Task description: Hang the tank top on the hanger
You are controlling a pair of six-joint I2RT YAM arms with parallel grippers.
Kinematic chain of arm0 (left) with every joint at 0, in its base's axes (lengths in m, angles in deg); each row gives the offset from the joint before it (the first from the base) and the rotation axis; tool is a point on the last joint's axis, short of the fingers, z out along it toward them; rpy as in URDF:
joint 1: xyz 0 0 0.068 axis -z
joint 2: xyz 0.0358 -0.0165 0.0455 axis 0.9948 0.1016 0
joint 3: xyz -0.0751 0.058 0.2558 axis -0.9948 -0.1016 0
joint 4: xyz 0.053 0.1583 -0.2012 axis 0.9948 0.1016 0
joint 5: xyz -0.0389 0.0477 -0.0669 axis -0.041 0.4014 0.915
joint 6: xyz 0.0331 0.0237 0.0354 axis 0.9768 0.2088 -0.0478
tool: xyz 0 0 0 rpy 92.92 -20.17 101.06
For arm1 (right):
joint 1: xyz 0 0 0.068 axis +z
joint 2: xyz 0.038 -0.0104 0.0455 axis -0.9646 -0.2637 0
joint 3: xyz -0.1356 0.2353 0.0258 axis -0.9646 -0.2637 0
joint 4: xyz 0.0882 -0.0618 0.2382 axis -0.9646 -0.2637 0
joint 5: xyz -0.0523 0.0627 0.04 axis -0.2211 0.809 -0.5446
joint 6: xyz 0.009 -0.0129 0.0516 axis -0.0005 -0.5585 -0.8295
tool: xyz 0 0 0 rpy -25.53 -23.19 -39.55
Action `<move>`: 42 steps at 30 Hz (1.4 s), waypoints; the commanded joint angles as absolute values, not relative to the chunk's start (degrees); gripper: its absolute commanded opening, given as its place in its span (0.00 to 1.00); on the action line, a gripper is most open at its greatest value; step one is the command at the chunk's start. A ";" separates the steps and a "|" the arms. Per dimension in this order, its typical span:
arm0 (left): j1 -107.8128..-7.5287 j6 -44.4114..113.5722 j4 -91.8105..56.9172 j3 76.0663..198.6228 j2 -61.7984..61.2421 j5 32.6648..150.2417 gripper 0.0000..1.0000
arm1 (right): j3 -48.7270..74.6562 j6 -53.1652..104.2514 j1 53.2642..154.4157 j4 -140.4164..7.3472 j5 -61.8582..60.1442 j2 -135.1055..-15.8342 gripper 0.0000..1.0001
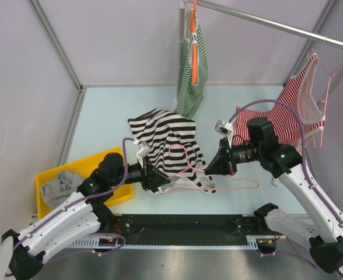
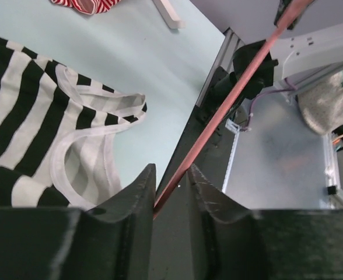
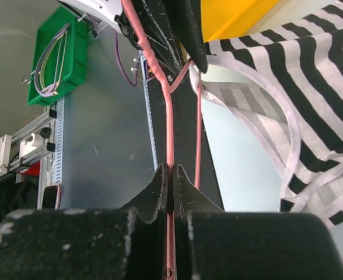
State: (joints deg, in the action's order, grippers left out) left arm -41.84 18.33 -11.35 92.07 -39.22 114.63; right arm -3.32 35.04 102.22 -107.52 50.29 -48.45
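Note:
The black-and-white striped tank top (image 1: 163, 131) lies crumpled in the middle of the table, with its pale-edged straps toward the near edge. It also shows in the left wrist view (image 2: 31, 116) and the right wrist view (image 3: 311, 76). The pale pink wire hanger (image 1: 254, 184) is held in the air above the top's near edge. My right gripper (image 1: 209, 169) is shut on one hanger wire (image 3: 169, 134). My left gripper (image 1: 160, 179) is at the top's near edge. Its jaws stand a little apart, and a hanger wire (image 2: 241, 76) runs into the gap against one finger.
A yellow bin (image 1: 43, 178) holding grey cloth sits at the near left. A green-and-white striped top (image 1: 192, 76) on an orange hanger and a red-and-white striped top (image 1: 288, 111) hang from the metal rail (image 1: 265, 23) at the back. A green bin (image 3: 55, 52) stands off the table.

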 commanded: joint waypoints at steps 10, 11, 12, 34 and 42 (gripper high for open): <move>-41.19 25.05 -11.39 96.64 -38.68 118.87 0.00 | -6.59 29.12 102.75 -98.56 39.59 -48.18 0.00; -41.19 25.68 -10.43 96.90 -38.77 119.05 0.00 | -7.99 28.32 102.92 -96.28 38.62 -48.09 0.00; -41.10 26.12 -9.99 97.34 -38.86 119.23 0.00 | -8.78 27.62 102.93 -95.04 37.22 -48.09 0.01; -41.19 42.55 4.69 105.34 -35.70 103.68 0.00 | -10.29 24.54 99.08 -88.00 23.33 -49.68 0.66; -41.19 45.37 8.30 105.43 -34.81 93.84 0.00 | -6.24 24.54 98.78 -92.83 11.11 -42.29 0.68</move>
State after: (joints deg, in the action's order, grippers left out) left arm -41.36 42.35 8.03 103.26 -34.10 100.69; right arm -10.09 24.30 95.34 -92.07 17.63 -46.46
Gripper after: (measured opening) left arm 0.019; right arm 0.683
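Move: The left fingers stand half closed around the pink hanger's left arm, which lies between their pads; the hanger's neck is about 4 cm ahead and 8 cm to the right. The right hand still holds the other arm, with the neck about 6 cm to its left and level with it. From the right hand, the black-and-white tank top lies some 18 cm ahead, 14 cm left and well below; the lower end of the red-striped top is about 20 cm ahead and 20 cm right, also below. The left fingers shut on the hanger's left arm and pinch it, then carry it about 5 cm forward with some drift left, tipping some 20 degrees downward. The right hand first goes forward and down with its grip still closed, then opens, lets go of the other arm and draws off forward, finally to the right towards the red-striped top, about 12 cm forward in all, turning clockwise. ##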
